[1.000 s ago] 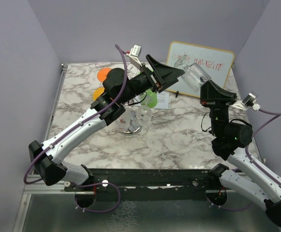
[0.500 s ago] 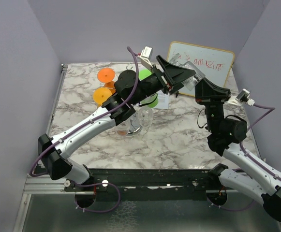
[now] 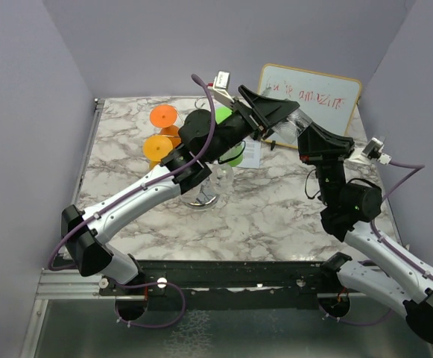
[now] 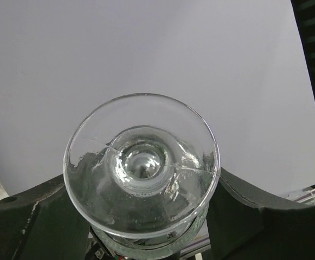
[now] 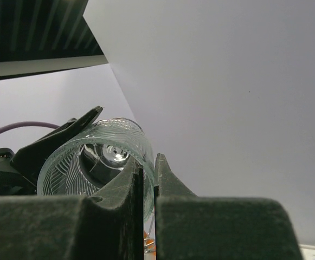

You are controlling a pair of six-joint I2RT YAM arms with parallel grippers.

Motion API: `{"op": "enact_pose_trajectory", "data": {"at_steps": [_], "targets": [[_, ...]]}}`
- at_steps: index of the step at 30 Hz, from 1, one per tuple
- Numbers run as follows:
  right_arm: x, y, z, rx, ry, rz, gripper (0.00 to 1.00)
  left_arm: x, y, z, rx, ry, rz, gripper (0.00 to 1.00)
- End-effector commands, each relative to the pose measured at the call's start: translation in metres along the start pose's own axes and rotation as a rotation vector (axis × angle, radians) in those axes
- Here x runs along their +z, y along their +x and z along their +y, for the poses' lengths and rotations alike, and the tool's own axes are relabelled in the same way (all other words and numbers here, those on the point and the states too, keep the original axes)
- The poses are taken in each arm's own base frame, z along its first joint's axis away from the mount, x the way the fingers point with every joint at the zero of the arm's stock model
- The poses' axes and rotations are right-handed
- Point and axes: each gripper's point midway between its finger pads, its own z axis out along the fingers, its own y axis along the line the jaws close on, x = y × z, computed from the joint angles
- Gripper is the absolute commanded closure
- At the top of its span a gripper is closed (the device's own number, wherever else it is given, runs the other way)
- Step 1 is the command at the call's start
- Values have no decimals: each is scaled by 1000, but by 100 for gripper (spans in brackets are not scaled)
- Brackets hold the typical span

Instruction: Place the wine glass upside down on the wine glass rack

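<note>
The clear ribbed wine glass [image 3: 296, 121] hangs in the air in front of the whiteboard, lying on its side between both grippers. My right gripper [image 3: 305, 130] is shut on the bowl's rim [image 5: 146, 173], one finger inside and one outside. My left gripper [image 3: 285, 115] comes from the other end. In the left wrist view the round foot [image 4: 141, 162] faces the camera. The black fingers [image 4: 244, 211] lie against the bowl on both sides. The chrome wine glass rack [image 3: 201, 195] stands below the left arm, mostly hidden by it.
Orange discs [image 3: 160, 130] and a green disc [image 3: 232, 155] sit around the rack's top, and a clear glass [image 3: 223, 179] hangs beside its stem. A whiteboard [image 3: 317, 93] leans on the back wall. A paper sheet [image 3: 252, 154] lies on the marble table [image 3: 276, 209].
My left arm swung right and up to the glass, and its jaws narrowed around the bowl. The right arm brought the glass a little leftward, keeping its grip on the rim.
</note>
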Motion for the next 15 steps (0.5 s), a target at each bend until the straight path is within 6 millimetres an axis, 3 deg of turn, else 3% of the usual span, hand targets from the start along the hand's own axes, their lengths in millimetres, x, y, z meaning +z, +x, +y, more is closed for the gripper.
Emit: {"op": "enact_pose_trajectory", "data": {"at_steps": [1, 3, 8, 15], "targets": [[3, -11, 2, 47, 35, -4, 89, -2, -5, -23, 144, 81, -22, 61], [2, -12, -1, 65, 62, 0, 81, -6, -6, -24, 179, 84, -31, 64], [-1, -12, -3, 73, 86, 22, 46, -10, -10, -29, 259, 105, -49, 66], [-29, -2, -16, 12, 154, 126, 33, -14, -17, -35, 429, 119, -80, 67]]}}
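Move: The clear wine glass is already between the left fingers, its middle about 1 cm ahead, 1 cm right and 1 cm above the left hand point; from the right hand, still pinching its rim, it lies about 3 cm ahead, 4 cm left and 3 cm up. The rack stands roughly 8 cm ahead and 15 cm left of the left hand, its middle some 30 cm below; from that hand the hung green glass is 10 cm ahead, 8 cm left and 22 cm down. Open the right gripper to a bit under two-thirds to release the glass rim, sinking that hand about 1.5 cm with a slight slide right and tipping its upward-pointing fingers some 10 degrees forward. Keep the left grip on the glass and hold that hand nearly in place, rolling it about 15 degrees around its own finger line, clockwise seen from behind the hand. ##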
